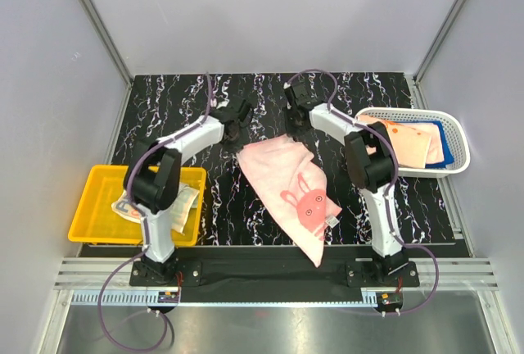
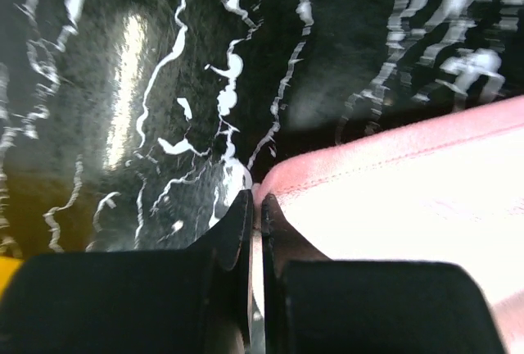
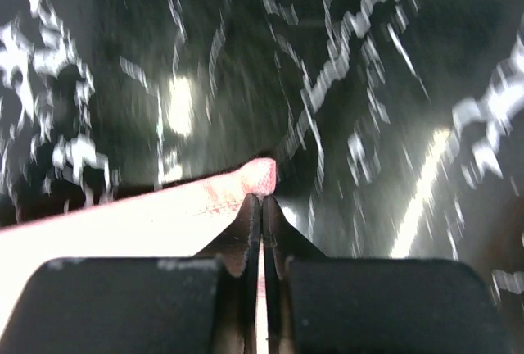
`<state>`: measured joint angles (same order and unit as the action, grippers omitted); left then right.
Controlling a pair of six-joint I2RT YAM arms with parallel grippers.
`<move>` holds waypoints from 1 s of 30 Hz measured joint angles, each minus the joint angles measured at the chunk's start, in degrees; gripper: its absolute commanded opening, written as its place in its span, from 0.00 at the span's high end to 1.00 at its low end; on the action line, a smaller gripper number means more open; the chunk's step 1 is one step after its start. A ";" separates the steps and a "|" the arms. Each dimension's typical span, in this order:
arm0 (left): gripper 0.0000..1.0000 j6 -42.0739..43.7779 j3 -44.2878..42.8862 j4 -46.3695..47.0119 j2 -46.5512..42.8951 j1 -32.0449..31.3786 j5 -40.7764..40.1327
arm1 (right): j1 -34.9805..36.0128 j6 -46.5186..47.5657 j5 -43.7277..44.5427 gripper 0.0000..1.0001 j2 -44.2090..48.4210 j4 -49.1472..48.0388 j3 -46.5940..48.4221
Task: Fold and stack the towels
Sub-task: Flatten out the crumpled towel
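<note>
A pale pink towel (image 1: 286,182) with a rabbit picture is spread over the middle of the black marbled table, and its near corner reaches the front edge. My left gripper (image 1: 237,137) is shut on its far left corner. In the left wrist view the jaws (image 2: 258,205) pinch the pink hem (image 2: 393,206). My right gripper (image 1: 291,129) is shut on the far right corner. In the right wrist view the towel's (image 3: 164,223) tip sticks out just past the closed gripper (image 3: 262,200). More towels (image 1: 408,141), orange-pink over blue, lie in the basket.
A yellow bin (image 1: 92,231) stands at the left edge with a light cloth (image 1: 135,202) in it, partly behind the left arm. A white mesh basket (image 1: 454,165) stands at the right edge. Grey walls close in the table on three sides.
</note>
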<state>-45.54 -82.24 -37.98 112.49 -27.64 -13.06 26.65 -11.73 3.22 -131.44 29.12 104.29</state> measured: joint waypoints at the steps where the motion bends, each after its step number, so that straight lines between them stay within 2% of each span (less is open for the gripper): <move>1: 1.00 1.40 -0.20 -0.17 -1.64 -0.02 -0.28 | 0.00 -0.39 0.39 1.00 1.88 -0.02 -2.01; 6: 1.00 6.84 -1.92 -1.97 -13.42 -0.76 -1.27 | 0.07 -2.78 0.61 1.00 15.80 -0.55 -11.74; 11: 1.00 12.81 -5.33 -4.83 -28.92 -4.00 -2.23 | 0.87 -4.63 0.68 1.00 37.33 -3.30 -19.47; 18: 1.00 18.36 -7.80 -9.11 -44.98 -11.85 -2.75 | 4.74 -4.76 0.61 1.00 60.72 -3.32 -22.86; 23: 1.00 19.96 -10.05 -11.19 -50.95 -15.69 -1.66 | 8.57 -4.76 0.15 1.00 69.31 0.90 -22.40; 30: 1.00 20.55 -19.89 -12.46 -52.39 -16.35 3.56 | 10.69 -5.46 -1.84 1.00 71.06 7.04 -13.31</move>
<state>-24.99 -102.13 -50.43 60.10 -43.99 -9.50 37.34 -17.19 1.39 -60.38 36.16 90.98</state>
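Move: The pink towel is already pinched at two upper corners, one in each gripper. Its middle lies about 12 cm back and 12 cm right of the left hand, some 3 cm below it. From the right hand, it is roughly 17 cm straight back and 2 cm lower. The yellow bin's middle is about 25 cm left and 17 cm back of the left hand; the white basket's is about 31 cm right and 2 cm back of the right hand. The pink towel's pinched corners are swept quickly up off the table, some 40 cm, in both shut grippers, nearly straight up first, then also back 20 cm or so towards the bases. The right hand drifts about 5 cm outward, away from the left. Both wrists tip the fingers up from pointing down, the left by about 50 degrees, and the left hand also turns clockwise. ##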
